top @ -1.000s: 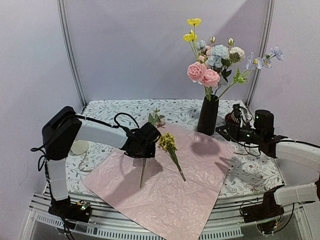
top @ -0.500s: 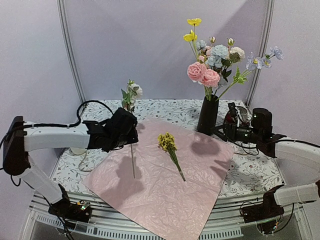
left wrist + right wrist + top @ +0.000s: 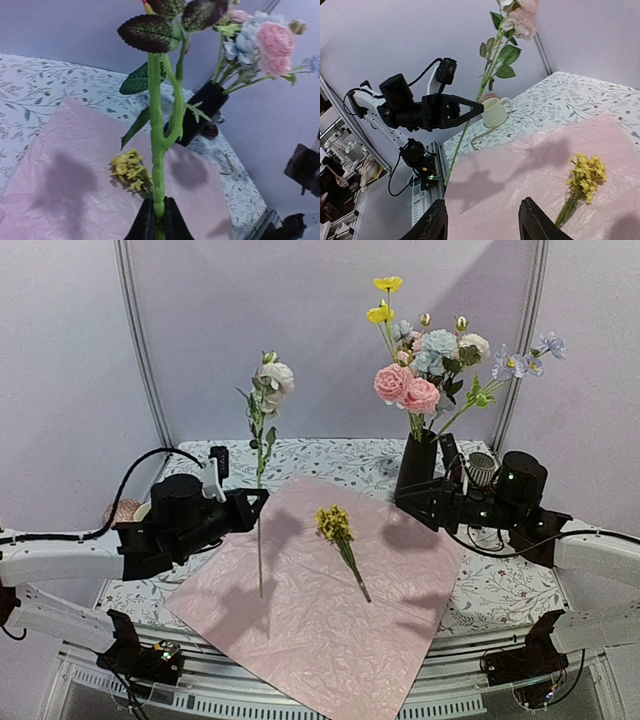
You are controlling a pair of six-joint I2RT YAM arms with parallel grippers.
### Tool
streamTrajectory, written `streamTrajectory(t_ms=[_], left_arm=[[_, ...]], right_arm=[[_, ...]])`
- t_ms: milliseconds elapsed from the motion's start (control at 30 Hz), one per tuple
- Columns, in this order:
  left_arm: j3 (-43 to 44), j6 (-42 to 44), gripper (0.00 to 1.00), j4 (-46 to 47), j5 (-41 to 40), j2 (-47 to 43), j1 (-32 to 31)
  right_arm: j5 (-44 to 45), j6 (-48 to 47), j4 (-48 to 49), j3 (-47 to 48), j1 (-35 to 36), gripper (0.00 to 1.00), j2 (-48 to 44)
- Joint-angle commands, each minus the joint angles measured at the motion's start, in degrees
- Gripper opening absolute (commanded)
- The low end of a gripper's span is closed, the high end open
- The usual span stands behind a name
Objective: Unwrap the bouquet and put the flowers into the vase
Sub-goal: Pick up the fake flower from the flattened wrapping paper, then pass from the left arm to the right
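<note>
My left gripper (image 3: 257, 499) (image 3: 157, 220) is shut on the green stem of a cream flower (image 3: 273, 376) (image 3: 520, 20) and holds it upright over the left part of the spread pink wrapping paper (image 3: 320, 620) (image 3: 55, 200) (image 3: 520, 175). A yellow sprig (image 3: 338, 528) (image 3: 130, 172) (image 3: 585, 175) lies on the paper. The black vase (image 3: 416, 472) (image 3: 200, 112) stands at the back right with several flowers (image 3: 425, 355) (image 3: 260, 42) in it. My right gripper (image 3: 418, 502) (image 3: 482, 220) is open and empty, raised beside the vase, facing the left arm.
A cream mug (image 3: 495, 111) with a loose tan string (image 3: 482, 136) beside it stands at the table's left, behind the left arm. A ribbed cup (image 3: 483, 468) sits behind the right gripper. The paper's near corner overhangs the table's front edge (image 3: 480, 640).
The left arm has lifted the cream flower off the paper and swung it from lying low to upright. The right gripper has moved left, closer to the vase.
</note>
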Motion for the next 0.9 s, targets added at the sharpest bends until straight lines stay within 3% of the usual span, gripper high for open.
streamTrajectory(t_ms=[0, 367, 600, 867], left_arm=[[-3.87, 4.51, 0.06, 18.57, 9.86, -1.9, -2.11], [-3.36, 8.8, 0.07, 29.19, 17.18, 3.52, -7.84], [-3.9, 9.61, 0.07, 32.73, 18.4, 4.76, -8.77], [-4.53, 10.48, 0.06, 39.38, 22.89, 7.09, -10.21]], right_arm=[[2.79, 1.54, 6.7, 2.09, 6.89, 0.51, 2.16], [12.15, -0.36, 13.86, 8.93, 21.53, 0.54, 13.79], [15.27, -0.21, 23.85, 9.52, 24.57, 0.54, 16.56], [17.25, 1.9, 27.27, 13.05, 25.39, 0.49, 21.14]])
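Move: The white flower's stem, at the point where the left fingers hold it, lies some 26 cm to the right hand's left, about 4 cm ahead and 4 cm lower; the right gripper is the reverse from the left hand. From the right hand, the yellow flowers lie on the paper about 11 cm ahead, 10 cm left and 26 cm down. The black vase stands some 22 cm ahead, 13 cm right, its middle 14 cm lower. Still pinching the white flower's stem, the left hand carries it about 9 cm right and 8 cm back while rising 7 cm, swinging some 30 degrees clockwise with its fingers tipping up. The right hand comes to meet it, about 13 cm left, drawing back and rising around 5 cm each, its fingers staying about half open and pointed at the stem, stopping short of it. ##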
